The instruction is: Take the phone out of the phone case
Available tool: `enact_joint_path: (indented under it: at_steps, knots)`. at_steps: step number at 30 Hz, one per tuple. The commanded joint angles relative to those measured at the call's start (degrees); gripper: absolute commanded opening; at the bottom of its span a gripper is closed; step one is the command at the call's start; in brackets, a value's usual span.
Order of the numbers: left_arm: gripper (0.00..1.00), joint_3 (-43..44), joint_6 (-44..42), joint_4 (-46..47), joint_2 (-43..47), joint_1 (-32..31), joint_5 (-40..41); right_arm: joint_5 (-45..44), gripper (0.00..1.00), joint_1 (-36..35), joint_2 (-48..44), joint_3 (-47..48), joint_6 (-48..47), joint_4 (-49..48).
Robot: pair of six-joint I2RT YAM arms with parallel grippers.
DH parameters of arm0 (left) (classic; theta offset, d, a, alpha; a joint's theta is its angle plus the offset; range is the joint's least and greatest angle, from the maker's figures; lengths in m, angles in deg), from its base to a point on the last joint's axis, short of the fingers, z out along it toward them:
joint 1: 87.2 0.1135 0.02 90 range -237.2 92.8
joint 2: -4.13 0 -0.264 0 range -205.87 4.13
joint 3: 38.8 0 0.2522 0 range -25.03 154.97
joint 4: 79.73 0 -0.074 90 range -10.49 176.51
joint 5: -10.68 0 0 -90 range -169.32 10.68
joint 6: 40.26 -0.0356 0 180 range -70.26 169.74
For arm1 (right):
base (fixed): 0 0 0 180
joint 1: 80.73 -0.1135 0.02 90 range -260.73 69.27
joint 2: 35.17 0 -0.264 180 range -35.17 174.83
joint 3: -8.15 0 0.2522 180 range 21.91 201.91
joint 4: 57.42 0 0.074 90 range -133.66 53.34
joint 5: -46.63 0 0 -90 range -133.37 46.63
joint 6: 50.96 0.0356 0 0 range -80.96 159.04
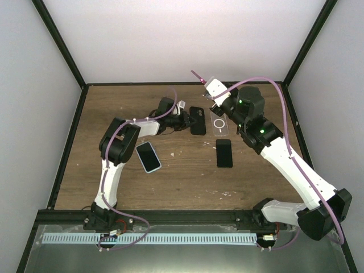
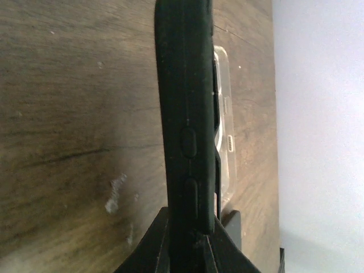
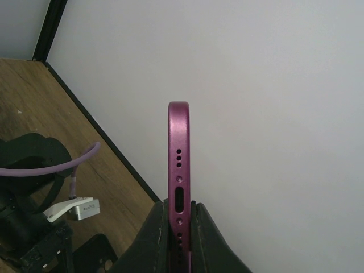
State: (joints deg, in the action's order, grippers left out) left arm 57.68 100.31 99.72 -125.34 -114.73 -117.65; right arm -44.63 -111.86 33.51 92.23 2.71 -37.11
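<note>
My right gripper [image 1: 205, 82] is lifted above the table's back edge and shut on the purple phone [image 1: 197, 74]. In the right wrist view the phone [image 3: 178, 148] stands edge-on between my fingers [image 3: 156, 239], port end up, against the white wall. The black phone case [image 1: 197, 120] lies at the back centre of the table. My left gripper [image 1: 184, 120] is shut on its left side. The left wrist view shows the case [image 2: 186, 102] side-on with its buttons, running away from the gripper [image 2: 190, 242]. The phone is apart from the case.
A clear case [image 1: 219, 123] lies just right of the black case, also visible in the left wrist view [image 2: 227, 136]. A black phone [image 1: 224, 152] lies nearer the front, and a light-rimmed phone [image 1: 148, 156] sits by the left arm. Black frame rails edge the table.
</note>
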Motion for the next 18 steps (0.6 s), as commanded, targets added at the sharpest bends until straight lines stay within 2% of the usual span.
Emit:
enact_joint_path:
  at_steps: [1, 6, 12, 15, 18]
  knots:
    - [0.0, 3.7, -1.1, -3.1, -2.5, -0.4, 2.3, -0.3, 0.01, 0.7, -0.2, 1.0, -0.1, -2.5]
    - [0.06, 5.9, -4.2, -8.2, -3.9, -0.4, 4.0, -0.2, 0.01, 1.3, 0.0, 1.0, 0.0, -2.3]
    - [0.08, 6.8, -6.8, -14.2, -3.8, -0.8, 6.6, 0.5, 0.01, 1.9, 0.4, 0.8, 0.5, -2.6]
    - [0.27, 6.7, -6.5, -16.5, -3.4, -0.9, 9.0, 0.8, 0.01, 1.9, 0.4, 0.8, 0.7, -2.5]
    - [0.37, 6.6, -6.5, -18.4, -2.6, -0.9, 11.9, 0.8, 0.01, 1.9, 0.3, 0.7, 0.8, -2.2]
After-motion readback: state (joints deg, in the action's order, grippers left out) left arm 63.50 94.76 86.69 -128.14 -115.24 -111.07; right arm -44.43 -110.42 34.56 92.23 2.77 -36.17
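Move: The left hand still pinches the black case by its left edge, and its spot on the table is about 4 cm to the right, level with the hand, and 5 cm below. At the same height, the clear case lies some 15 cm to the right and 1 cm back, the black phone about 17 right and 16 back. For the right hand, holding the pink phone aloft, that spot is roughly 9 cm ahead, 11 left and 39 below. Sinking a little over 3 cm towards the table with the black case, the left hand tips its fingers about 10 degrees more steeply down, drifting a centimetre left late on. Near the bottom the fingers start to open and ease their pinch on the case's left edge, still astride it, to set it down left of the clear case. ##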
